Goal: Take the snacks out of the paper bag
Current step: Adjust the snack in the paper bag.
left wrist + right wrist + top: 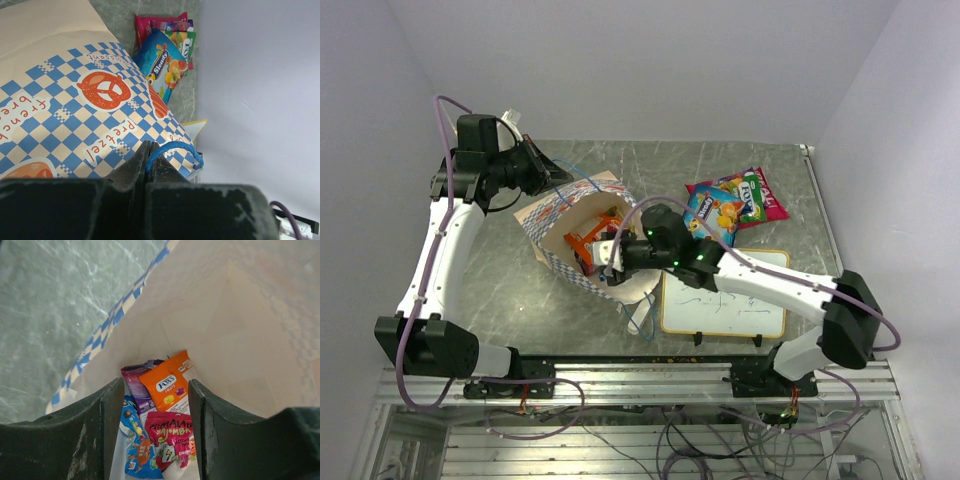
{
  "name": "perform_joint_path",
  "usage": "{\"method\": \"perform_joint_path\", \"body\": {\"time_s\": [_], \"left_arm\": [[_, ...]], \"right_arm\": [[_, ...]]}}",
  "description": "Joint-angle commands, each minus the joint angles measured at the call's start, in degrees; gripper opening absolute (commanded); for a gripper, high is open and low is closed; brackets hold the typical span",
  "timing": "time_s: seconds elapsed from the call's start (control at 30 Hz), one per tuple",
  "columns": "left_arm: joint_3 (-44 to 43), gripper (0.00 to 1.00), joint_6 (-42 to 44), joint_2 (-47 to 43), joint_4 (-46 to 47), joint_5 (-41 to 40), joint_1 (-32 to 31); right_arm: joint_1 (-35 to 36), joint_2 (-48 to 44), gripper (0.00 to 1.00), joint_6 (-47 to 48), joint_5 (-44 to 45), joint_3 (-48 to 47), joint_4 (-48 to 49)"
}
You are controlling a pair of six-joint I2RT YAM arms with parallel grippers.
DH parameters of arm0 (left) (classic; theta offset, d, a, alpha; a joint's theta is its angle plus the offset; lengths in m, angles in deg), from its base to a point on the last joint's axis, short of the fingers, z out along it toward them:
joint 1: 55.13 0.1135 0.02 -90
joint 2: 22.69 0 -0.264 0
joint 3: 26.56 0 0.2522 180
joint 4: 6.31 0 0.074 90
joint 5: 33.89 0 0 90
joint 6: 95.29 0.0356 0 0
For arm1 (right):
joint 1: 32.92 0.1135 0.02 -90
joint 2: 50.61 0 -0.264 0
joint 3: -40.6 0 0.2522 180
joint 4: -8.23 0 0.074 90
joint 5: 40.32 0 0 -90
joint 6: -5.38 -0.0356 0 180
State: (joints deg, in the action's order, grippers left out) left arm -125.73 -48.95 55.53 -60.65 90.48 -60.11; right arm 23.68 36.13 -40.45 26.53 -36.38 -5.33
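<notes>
The paper bag (555, 215) lies tilted on the table, its mouth toward my right arm. My left gripper (546, 176) is shut on the bag's blue cord handle (175, 148) at the far rim. In the left wrist view the jaws (148, 146) are pressed together on the cord. My right gripper (612, 256) is open at the bag's mouth. The right wrist view looks inside the bag (240, 315). There lie an orange packet (167, 382), a purple one (135, 385), a pink-red one (172, 437) and a blue one (134, 442), between my open fingers (155, 387).
Four snack packets lie outside on the table at the back right: a blue one (713, 213), a green one (750, 190), a purple one and a pink-red one (767, 203). A framed whiteboard (725, 295) lies under my right arm near the front edge.
</notes>
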Motion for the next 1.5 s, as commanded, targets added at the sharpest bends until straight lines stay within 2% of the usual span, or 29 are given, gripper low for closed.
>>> {"method": "perform_joint_path", "body": {"time_s": [0.0, 0.17, 0.37, 0.73, 1.1, 1.2, 1.3, 1.47], "left_arm": [[-0.25, 0.07, 1.53, -1.87, -1.6, 2.58, 0.05], [0.94, 0.07, 1.13, -3.01, -1.83, 4.24, 0.05], [1.57, 0.07, 1.58, -3.55, -2.68, 5.42, 0.05], [1.91, 0.07, 4.22, -4.4, -6.86, 5.54, 0.05], [1.12, 0.07, 6.14, -4.04, -8.99, 5.88, 0.05], [1.16, 0.07, 6.64, -4.12, -9.51, 5.77, 0.05], [-0.25, 0.07, 8.02, -3.47, -11.12, 5.2, 0.05], [-4.44, 0.07, 11.0, -1.69, -14.46, 3.2, 0.13]], "right_arm": [[0.41, 4.39, 0.54, 5.34, 5.39, -1.86, 4.04], [0.4, 10.66, 0.54, 9.49, 8.76, -2.19, 6.42], [0.13, 18.59, 0.55, 8.02, 14.54, -4.38, 9.57], [-2.37, 26.48, 0.58, 4.9, 16.3, -7.01, 13.77], [-5.45, 34.08, 0.57, 4.85, 14.08, -13.34, 11.82], [-6.5, 35.97, 0.53, 4.97, 14.09, -15.96, 10.65], [-7.53, 37.58, 0.44, 5.37, 13.74, -18.56, 9.26], [-8.08, 38.18, 0.2, 6.28, 12.02, -21.02, 7.88]]}}
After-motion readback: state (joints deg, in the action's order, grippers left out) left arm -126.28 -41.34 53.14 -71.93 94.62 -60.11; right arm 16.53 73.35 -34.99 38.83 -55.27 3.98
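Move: The orange Fox's pack lies in the tilted paper bag about 14 cm ahead of the right hand, 4 cm to its left and 17 cm below. From the same hand, the purple pack is some 9 cm ahead, 7 cm left; the small red pack 12 cm ahead, 2 cm right; the blue pack 8 cm ahead, 2 cm right, all deep in the bag. From the left hand, the orange pack is roughly 7 cm right, level fore-and-aft, 28 cm below. Forward and down in about equal parts, some 16 cm each, the right hand dives into the bag towards the orange pack, turning about 15 degrees clockwise and rolling its left side down. The descent comes mostly first; then it runs on forward while its half-open fingers close to a narrow gap about the pack's near corner. The left hand keeps the blue handle and draws it back about 5 cm. ##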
